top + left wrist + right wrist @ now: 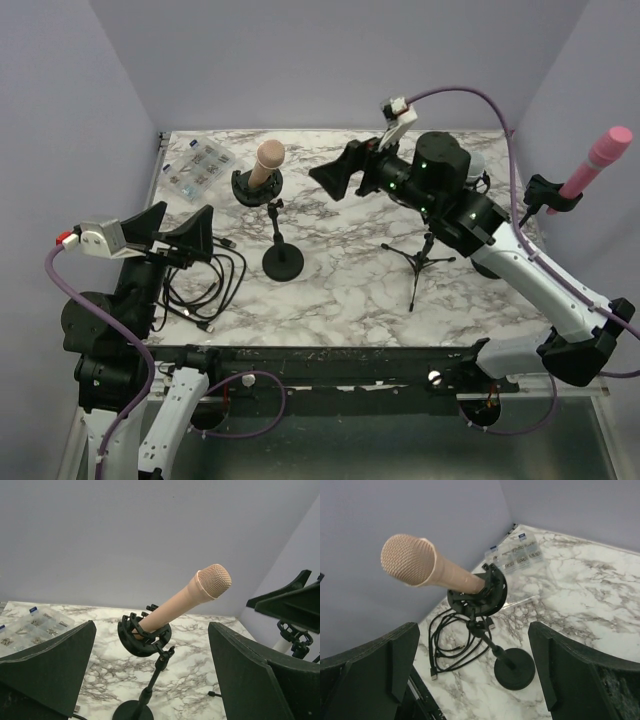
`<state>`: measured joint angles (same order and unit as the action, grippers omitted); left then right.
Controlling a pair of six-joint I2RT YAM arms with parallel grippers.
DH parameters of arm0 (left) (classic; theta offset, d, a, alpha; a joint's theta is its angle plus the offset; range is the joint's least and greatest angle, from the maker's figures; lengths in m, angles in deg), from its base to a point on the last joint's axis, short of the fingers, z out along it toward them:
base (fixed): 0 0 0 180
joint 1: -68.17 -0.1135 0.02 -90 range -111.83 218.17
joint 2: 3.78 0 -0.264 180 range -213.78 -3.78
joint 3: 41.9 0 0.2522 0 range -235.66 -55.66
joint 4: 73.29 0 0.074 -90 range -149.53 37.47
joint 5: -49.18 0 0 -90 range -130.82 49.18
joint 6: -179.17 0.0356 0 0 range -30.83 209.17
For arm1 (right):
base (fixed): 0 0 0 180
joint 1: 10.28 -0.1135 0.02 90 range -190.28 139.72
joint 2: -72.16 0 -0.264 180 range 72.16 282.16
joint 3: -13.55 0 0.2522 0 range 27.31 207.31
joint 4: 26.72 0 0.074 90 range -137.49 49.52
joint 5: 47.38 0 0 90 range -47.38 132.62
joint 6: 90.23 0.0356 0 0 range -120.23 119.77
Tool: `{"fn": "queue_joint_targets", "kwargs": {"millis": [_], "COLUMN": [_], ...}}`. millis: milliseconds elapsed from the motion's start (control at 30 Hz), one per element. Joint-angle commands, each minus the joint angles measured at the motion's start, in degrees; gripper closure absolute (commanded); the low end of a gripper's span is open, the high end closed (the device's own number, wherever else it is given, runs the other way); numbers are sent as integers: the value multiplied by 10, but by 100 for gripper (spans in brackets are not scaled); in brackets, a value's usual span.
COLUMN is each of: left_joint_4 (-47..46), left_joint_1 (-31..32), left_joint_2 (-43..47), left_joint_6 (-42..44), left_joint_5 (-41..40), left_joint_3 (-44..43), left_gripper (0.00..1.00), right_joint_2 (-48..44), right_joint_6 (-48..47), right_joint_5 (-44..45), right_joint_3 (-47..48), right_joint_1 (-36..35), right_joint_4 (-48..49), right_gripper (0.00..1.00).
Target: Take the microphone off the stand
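A beige microphone sits tilted in a black shock mount on a short stand with a round base. My left gripper is open and empty, to the left of the stand and apart from it. My right gripper is open and empty, raised to the right of the microphone. In the left wrist view the microphone and mount lie ahead between my open fingers. In the right wrist view the microphone points up left above the base.
A pink microphone sits in a black clip at the far right. A small tripod stands under my right arm. A coiled black cable lies front left. A clear parts box lies at the back left.
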<state>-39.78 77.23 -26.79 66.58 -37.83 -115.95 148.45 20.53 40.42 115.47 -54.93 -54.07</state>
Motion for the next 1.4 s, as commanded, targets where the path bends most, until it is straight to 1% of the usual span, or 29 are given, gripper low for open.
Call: {"fn": "queue_joint_targets", "kwargs": {"millis": [0,100,133,233,467,567,667,833,967,1033,1067,1200,1367], "left_joint_4": [23,19,17,9,29,36,43,51,52,53,53,56,62], "left_joint_1": [-3,-3,-3,-3,-3,-3,-3,-3,-3,-3,-3,-3,-3], "left_joint_2": [10,9,10,12,21,29,36,40,42,43,44,46,47], "left_joint_6": [-25,-43,-47,-60,-50,-43,-38,-34,-34,-35,-36,-36,-36], "left_joint_5": [-7,7,13,23,11,3,-5,-8,-7,-7,-8,-8,-6], "left_joint_3": [4,10,13,22,12,10,8,9,10,8,8,7,7], "left_gripper": [1,1,1,1,1,1,1,1,2,1,2,1,2], "right_joint_2": [-5,7,10,24,82,107,134,185,222,235,239,259,284], "right_joint_6": [-24,-30,-38,-69,-119,-138,-152,-172,-195,-201,-220,-236,-265], "right_joint_5": [96,145,161,216,258,280,281,299,301,304,308,319,331], "right_joint_3": [-48,-76,-91,-120,-157,-163,-164,-146,-121,-124,-126,-124,-110], "right_joint_1": [-74,-131,-151,-189,-207,-208,-209,-209,-209,-208,-209,-209,-209], "right_joint_4": [76,128,173,255,431,504,568,628,648,674,685,716,743], "right_gripper": [0,0,0,0,0,3,6,10,19,21,22,30,32]}}
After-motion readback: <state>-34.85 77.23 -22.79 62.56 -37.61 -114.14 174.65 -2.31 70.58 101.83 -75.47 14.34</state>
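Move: The microphone leans from its clip about 16 cm to the right gripper's left, 4 cm ahead and a little lower. The stand's clip sits some 3 cm farther out and 2 cm farther left than the microphone's middle; the stand's round base is about 8 cm ahead of the gripper, 14 cm left, near 28 cm down. Coiled cables lie some 18 cm left of the base, 7 cm nearer. From the left gripper the microphone is about 15 cm ahead, 11 cm right, lower. Sweep the right gripper left towards the microphone, about 14 cm in all, drawing back some 6 cm at first and sinking about 5 cm, then coming forward again so the fingers straddle the lower handle just above the clip. On that forward leg tip the fingers up about 25 degrees, turn them slightly clockwise, and narrow them to about two thirds open without gripping yet. ##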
